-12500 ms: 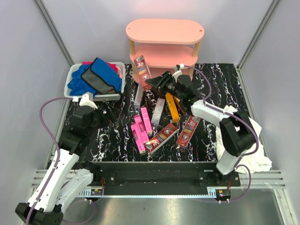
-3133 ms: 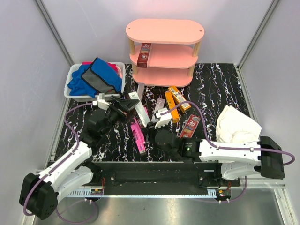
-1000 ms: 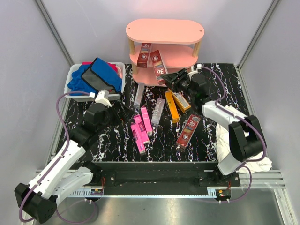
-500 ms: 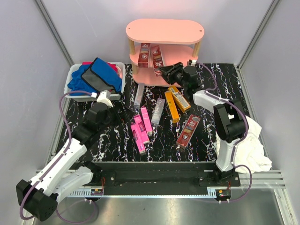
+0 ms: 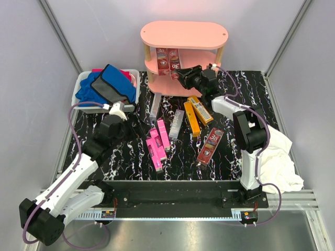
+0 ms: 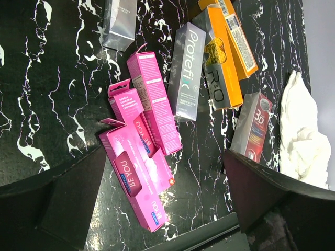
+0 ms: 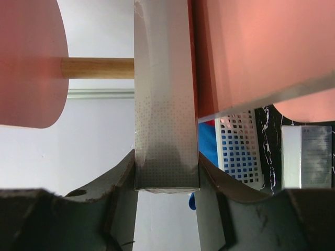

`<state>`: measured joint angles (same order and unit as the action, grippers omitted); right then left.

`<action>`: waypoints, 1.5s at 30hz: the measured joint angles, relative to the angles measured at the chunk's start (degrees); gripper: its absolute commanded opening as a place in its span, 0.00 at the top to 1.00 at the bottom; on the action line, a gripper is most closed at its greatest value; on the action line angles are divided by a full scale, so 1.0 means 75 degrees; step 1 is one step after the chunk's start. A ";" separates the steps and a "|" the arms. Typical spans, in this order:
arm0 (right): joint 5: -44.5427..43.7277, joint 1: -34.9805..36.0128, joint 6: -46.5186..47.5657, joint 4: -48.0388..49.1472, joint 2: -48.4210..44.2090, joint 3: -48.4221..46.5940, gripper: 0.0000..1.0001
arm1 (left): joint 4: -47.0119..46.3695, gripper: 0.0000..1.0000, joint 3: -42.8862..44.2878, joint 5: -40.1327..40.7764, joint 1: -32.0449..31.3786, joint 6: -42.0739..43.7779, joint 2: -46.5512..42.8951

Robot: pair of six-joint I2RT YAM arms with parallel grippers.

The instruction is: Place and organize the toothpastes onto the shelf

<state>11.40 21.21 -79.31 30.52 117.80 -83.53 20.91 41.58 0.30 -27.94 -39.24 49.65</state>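
The pink shelf (image 5: pixel 183 32) stands at the back. One dark red toothpaste box (image 5: pixel 162 56) stands on its middle tier. My right gripper (image 5: pixel 184 75) is shut on a second dark red box (image 5: pixel 173 61), upright beside the first. In the right wrist view, that box's grey dotted side (image 7: pixel 166 104) sits clamped in the right gripper (image 7: pixel 166 175), against a shelf tier (image 7: pixel 261 47). My left gripper (image 6: pixel 165 204) hangs open above several pink boxes (image 6: pixel 146 151). Silver (image 5: pixel 176 123), orange (image 5: pixel 192 119) and red (image 5: pixel 210 145) toothpastes lie on the table.
A white bin (image 5: pixel 82 83) of blue cloths (image 5: pixel 107 86) sits left of the shelf. A white cloth (image 5: pixel 275 157) lies at the right beside my right arm's base. A wooden shelf post (image 7: pixel 97 68) is close to the held box.
My right gripper has carried the dark red box up and left to the shelf's middle tier, where it now stands upright beside the first. The left arm has hardly moved.
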 measured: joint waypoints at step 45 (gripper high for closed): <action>-0.0437 0.0230 -0.0160 -0.0146 0.0793 -0.0831 0.00 | 0.0032 0.01 -0.0128 0.0015 0.0000 -0.0003 -0.0207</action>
<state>8.12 22.94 -80.51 29.43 123.74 -89.76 21.15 40.62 0.40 -27.94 -39.27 48.10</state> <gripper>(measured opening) 0.958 0.987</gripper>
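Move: On the middle shelf, the right hand still pinches the near end of a red 3D box; the middle of its slot lies about 9 cm ahead of the hand and 2 cm to its left, roughly level. The first red box is some 9 cm ahead and 7 cm left, the left post about 7 cm ahead and 12 cm left. From the left hand the slot is about 34 cm ahead, 16 cm right and 4 cm higher. Sliding the held red box deeper onto the middle shelf, the right hand goes forward about 2.5 cm and edges 1.5 cm left, bringing the box's near end in beside the first red box. After a brief stop the fingers, one above and one below the box, open wide to let go, and the hand sinks some 1.5 cm. ##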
